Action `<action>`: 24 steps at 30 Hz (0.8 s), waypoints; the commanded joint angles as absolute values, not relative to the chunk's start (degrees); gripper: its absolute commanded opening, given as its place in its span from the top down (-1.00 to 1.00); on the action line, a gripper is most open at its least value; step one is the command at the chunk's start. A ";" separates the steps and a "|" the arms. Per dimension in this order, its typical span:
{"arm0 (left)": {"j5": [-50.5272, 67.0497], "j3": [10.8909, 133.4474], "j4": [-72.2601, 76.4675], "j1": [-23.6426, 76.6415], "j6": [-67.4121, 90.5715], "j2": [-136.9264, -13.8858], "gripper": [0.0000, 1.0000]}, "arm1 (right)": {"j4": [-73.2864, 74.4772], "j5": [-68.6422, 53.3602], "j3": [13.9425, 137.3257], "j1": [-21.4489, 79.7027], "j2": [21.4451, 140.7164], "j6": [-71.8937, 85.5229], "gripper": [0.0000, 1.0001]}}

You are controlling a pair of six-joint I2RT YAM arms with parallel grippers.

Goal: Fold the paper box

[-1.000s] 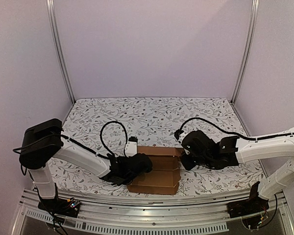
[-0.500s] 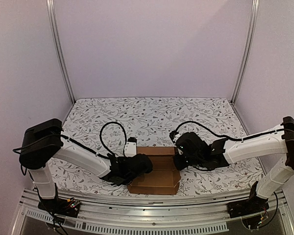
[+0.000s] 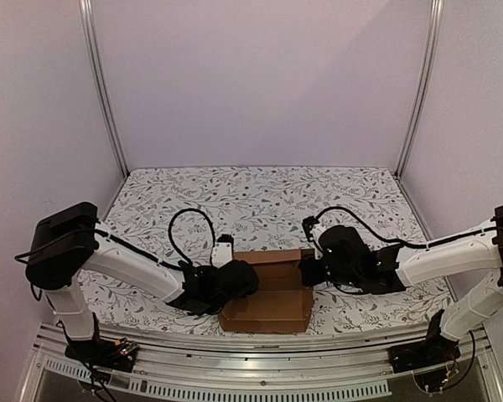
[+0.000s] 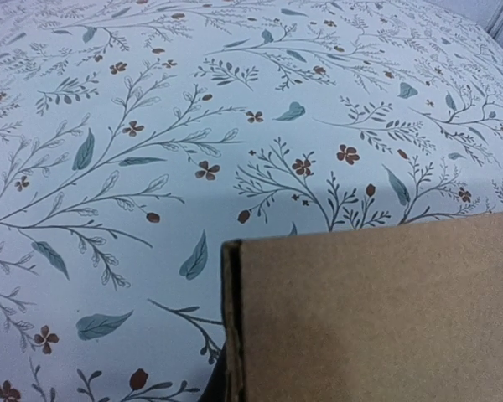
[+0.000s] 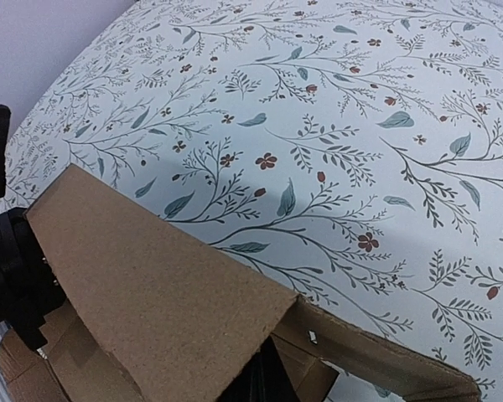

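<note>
The paper box (image 3: 268,307) is plain brown cardboard and lies near the table's front edge, between my two grippers. My left gripper (image 3: 248,281) is at the box's left side. In the left wrist view a cardboard panel (image 4: 377,318) fills the lower right, and a dark finger (image 4: 213,387) shows beside its doubled edge, so the jaws are shut on that wall. My right gripper (image 3: 305,272) is at the box's right side. In the right wrist view a raised flap (image 5: 159,293) lies over the shut fingertips (image 5: 268,381), next to the box's side wall (image 5: 377,356).
A floral cloth (image 3: 260,201) covers the table. White walls and metal posts (image 3: 101,92) stand at the back and sides. An aluminium rail (image 3: 251,343) runs along the near edge. The left arm's black wrist (image 5: 8,268) shows at the left of the right wrist view.
My right arm has swung in closer to the box's right side and dropped lower. The left arm and the box have hardly moved.
</note>
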State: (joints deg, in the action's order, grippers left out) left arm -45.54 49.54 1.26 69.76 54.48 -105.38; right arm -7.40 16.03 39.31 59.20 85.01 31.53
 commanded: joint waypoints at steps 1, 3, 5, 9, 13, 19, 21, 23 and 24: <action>-40.74 48.35 3.11 70.29 55.56 -102.81 1.00 | -14.70 13.22 36.36 59.15 79.53 33.46 1.00; -39.36 47.79 4.19 69.94 55.86 -102.20 1.00 | -15.11 12.79 35.60 59.15 76.85 33.65 1.00; -38.44 47.60 4.80 69.65 55.98 -101.69 1.00 | -15.20 11.74 35.20 59.19 74.78 33.73 1.00; -36.18 47.19 6.45 68.82 56.20 -100.69 1.00 | -15.13 10.24 34.85 59.20 71.47 33.43 1.00; -34.67 47.49 7.48 68.14 56.00 -100.35 1.00 | -13.46 8.63 35.48 59.22 69.11 32.09 1.00; -31.59 46.11 10.66 64.29 55.88 -99.97 1.00 | -3.37 5.60 38.31 59.15 64.92 27.45 1.00; -29.65 44.71 12.91 62.31 55.75 -99.72 1.00 | -1.35 4.52 38.39 59.16 62.91 25.64 1.00; -28.29 43.72 14.48 60.81 55.43 -99.57 1.00 | -0.23 3.22 37.80 59.20 59.21 23.79 1.00; -27.97 43.47 14.70 60.26 55.38 -99.33 1.00 | -0.11 2.38 37.61 59.22 57.13 23.13 1.00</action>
State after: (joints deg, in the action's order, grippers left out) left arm -31.59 45.50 11.35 63.00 56.36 -100.88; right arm -4.14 6.04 36.47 59.22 63.37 27.66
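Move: The left gripper already pinches the left end of the box lid; the lid's middle lies about 6 cm to its right, 2 cm ahead and 3 cm higher. For the shut right gripper, the lid's right side flap is right beside the fingertips, some 2 cm to the left and 1 cm below. The box floor lies roughly 6 cm left, 5 cm back and 7 cm below it, the far right wing about 4 cm ahead, 2 cm right and 3 cm lower. Raise the shut right gripper about 10 cm, up and clear of the lid's right flap, drawing it back some 4 cm and rolling its left side up. Keep the left gripper's pinch on the lid's left end: lift it about 2 cm while easing right, rolling its right side up some 15 degrees, then bring it forward and back left, sinking slightly. ##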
